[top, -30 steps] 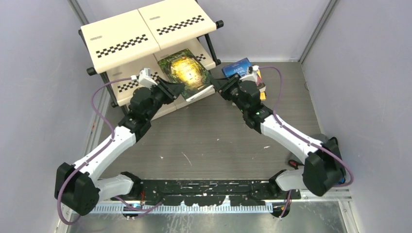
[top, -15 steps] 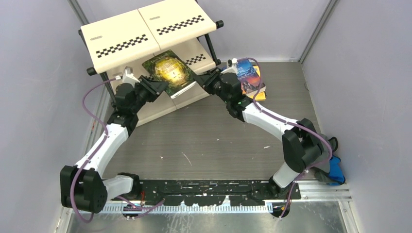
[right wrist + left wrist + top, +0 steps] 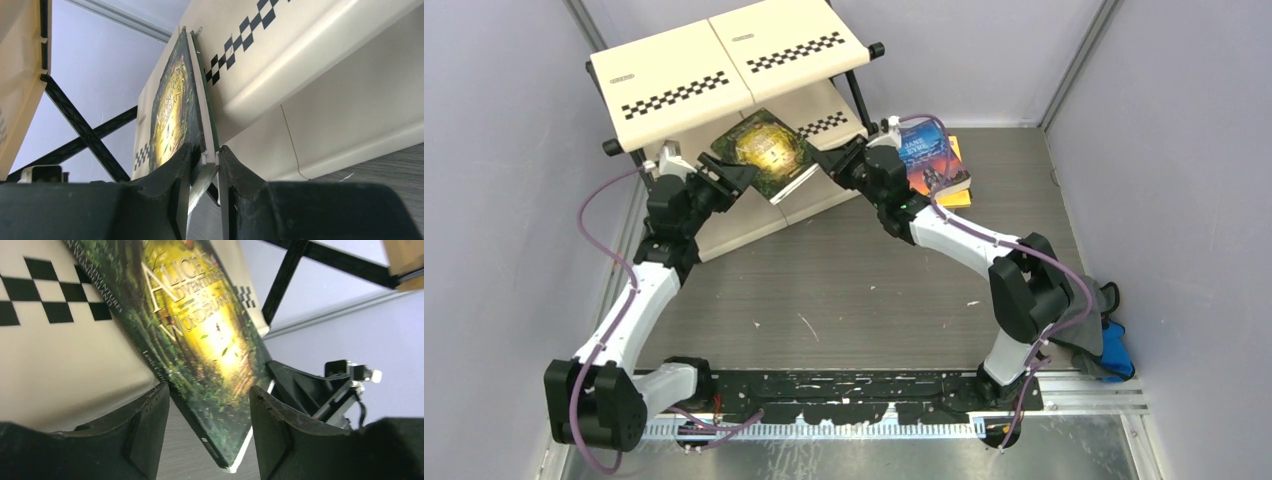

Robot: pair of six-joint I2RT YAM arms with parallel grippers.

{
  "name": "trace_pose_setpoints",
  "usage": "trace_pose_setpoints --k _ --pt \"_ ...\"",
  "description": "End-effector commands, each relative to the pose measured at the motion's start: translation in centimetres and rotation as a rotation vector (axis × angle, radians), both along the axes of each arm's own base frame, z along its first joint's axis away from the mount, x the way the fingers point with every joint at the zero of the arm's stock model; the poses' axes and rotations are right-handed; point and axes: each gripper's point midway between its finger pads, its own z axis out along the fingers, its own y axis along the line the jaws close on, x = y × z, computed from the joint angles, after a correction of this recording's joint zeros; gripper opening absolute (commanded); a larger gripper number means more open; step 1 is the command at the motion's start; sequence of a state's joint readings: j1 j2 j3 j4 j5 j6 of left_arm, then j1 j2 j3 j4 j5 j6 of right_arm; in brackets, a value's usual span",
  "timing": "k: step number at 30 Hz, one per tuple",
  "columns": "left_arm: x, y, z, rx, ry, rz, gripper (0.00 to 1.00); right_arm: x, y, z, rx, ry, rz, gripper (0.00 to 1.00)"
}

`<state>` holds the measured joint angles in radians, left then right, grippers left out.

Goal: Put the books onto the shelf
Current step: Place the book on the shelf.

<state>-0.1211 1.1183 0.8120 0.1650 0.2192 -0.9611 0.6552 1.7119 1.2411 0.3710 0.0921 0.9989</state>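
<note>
The dark green-and-gold book [image 3: 766, 152] lies tilted at the front of the shelf's [image 3: 674, 75] middle tier, under the top panel. My right gripper [image 3: 826, 162] is shut on its right edge; the right wrist view shows the book [image 3: 172, 110] pinched on edge between the gripper's [image 3: 204, 155] jaws. My left gripper [image 3: 729, 175] is at the book's left corner. In the left wrist view this gripper [image 3: 210, 405] is open, and the book's [image 3: 200, 340] lower corner hangs loosely between the fingers [image 3: 270, 420]. A blue book [image 3: 929, 155] lies on an orange one [image 3: 961, 197] on the table, right of the shelf.
The shelf's black frame tubes [image 3: 861, 105] flank the middle tier. Grey walls close in on the left, back and right. A grey-and-blue cloth bundle [image 3: 1112, 340] lies near the right wall by the right arm's base.
Both grippers have carried the green-and-gold book left and back, onto the shelf's middle tier. My left gripper has opened off the book; the right one still holds it.
</note>
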Motion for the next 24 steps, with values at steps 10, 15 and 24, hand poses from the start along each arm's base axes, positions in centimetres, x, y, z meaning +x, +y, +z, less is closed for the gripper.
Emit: trace_pose_setpoints --k 10,15,24 --pt "-3.4 2.2 5.7 0.021 -0.13 0.075 0.63 0.3 2.9 -0.1 -0.071 -0.048 -0.03 0.01" --pt "-5.4 2.8 5.4 0.066 -0.107 0.088 0.63 -0.2 4.8 -0.5 -0.097 -0.048 -0.036 0.01" --pt "-7.9 3.5 5.4 0.142 -0.069 0.09 0.59 -1.3 7.9 -1.1 -0.14 -0.048 -0.08 0.01"
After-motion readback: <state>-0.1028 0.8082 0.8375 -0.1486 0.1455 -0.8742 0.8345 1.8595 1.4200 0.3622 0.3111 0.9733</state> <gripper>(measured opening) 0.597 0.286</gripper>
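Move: The right hand holds the green book by its near right corner, the book's middle about 9 cm to its left and 1 cm ahead; the middle shelf board it goes to centres some 13 cm left, 3 cm ahead and 4 cm below. The blue book's stack lies level with it, roughly 23 cm right and 18 cm lower. For the left hand, already open, the board's middle is about 6 cm straight ahead, 4 cm lower. Right hand, still pinching, takes the book 7 cm left along the shelf; open left backs off and rises. ##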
